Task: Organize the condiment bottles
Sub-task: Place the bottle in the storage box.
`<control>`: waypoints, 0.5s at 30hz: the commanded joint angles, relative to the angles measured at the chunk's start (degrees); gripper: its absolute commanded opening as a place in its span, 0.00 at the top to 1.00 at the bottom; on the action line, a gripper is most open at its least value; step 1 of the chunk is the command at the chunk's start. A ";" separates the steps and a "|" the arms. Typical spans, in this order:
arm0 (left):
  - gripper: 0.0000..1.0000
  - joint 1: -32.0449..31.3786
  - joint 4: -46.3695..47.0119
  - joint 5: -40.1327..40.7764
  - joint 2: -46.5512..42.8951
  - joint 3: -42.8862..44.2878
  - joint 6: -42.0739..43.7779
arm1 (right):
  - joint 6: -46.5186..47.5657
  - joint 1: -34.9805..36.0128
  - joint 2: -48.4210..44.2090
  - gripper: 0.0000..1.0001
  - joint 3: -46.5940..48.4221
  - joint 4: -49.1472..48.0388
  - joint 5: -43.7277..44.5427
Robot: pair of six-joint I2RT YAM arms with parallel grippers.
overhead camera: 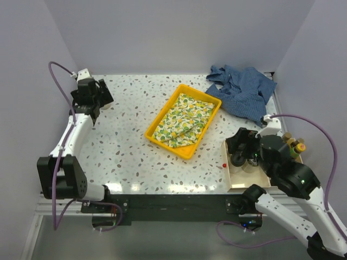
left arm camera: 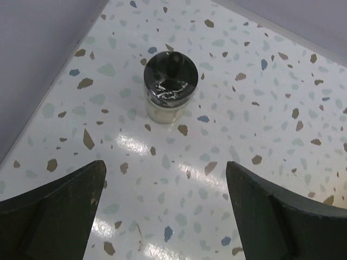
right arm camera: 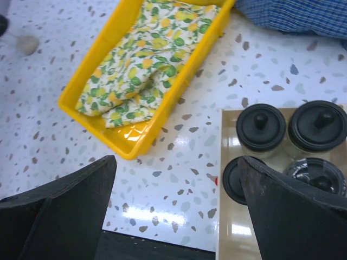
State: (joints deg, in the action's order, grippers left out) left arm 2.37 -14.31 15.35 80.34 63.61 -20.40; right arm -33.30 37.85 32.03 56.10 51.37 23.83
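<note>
A squat clear jar with a black lid (left arm camera: 169, 86) stands alone on the speckled table near the left wall. My left gripper (left arm camera: 165, 184) is open just short of it, with nothing between the fingers. At the right, several black-lidded jars (right arm camera: 261, 127) (right arm camera: 317, 125) sit in a beige wooden tray (right arm camera: 233, 227). My right gripper (right arm camera: 176, 179) hangs open over the tray's left edge, its right finger (right arm camera: 287, 211) in front of one jar (right arm camera: 232, 179). From above, the left gripper (overhead camera: 93, 93) is at the far left corner and the right gripper (overhead camera: 242, 145) over the tray (overhead camera: 246, 179). Yellow-capped amber bottles (overhead camera: 295, 145) stand behind the right arm.
A yellow bin (overhead camera: 187, 150) holding a lemon-print cloth (overhead camera: 183, 120) lies mid-table. A crumpled blue cloth (overhead camera: 244, 89) sits at the back right. A small red speck (overhead camera: 224, 164) lies beside the wooden tray. Walls close in on the left, back and right.
</note>
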 commanded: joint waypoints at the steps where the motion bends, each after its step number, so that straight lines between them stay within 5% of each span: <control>1: 0.01 2.64 8.13 0.91 7.19 5.11 1.50 | 5.61 0.04 -1.97 0.01 2.17 -5.32 -9.33; 15: 0.05 4.31 14.39 -3.84 22.58 14.25 7.57 | 7.63 0.04 -3.82 0.01 7.19 -5.58 -8.98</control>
State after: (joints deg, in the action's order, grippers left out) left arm 6.31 -4.01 12.23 99.68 72.29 -16.56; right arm -27.33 37.87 29.10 61.52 48.34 14.85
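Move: Far out at the left, the last black-lidded bottle stands about 10 cm ahead of the left hand and 3 cm to its left, its middle some 12 cm below the hand. The nearest other thing is the yellow tray, its middle roughly 36 cm right of the hand and about level with it in reach. From the right hand that bottle is about 32 cm farther out and 55 cm to the left, 19 cm lower. Reaching for the last bottle, the open left hand goes forward about 8 cm and a little left, sinks some 5 cm on the way, then runs level forward at the end; its fingers stay wide and come close to the lid without closing. The right hand, empty and open, rises about 5 cm away from the storage box, its wrist turning some 10 degrees counter-clockwise and tipping up as much. ##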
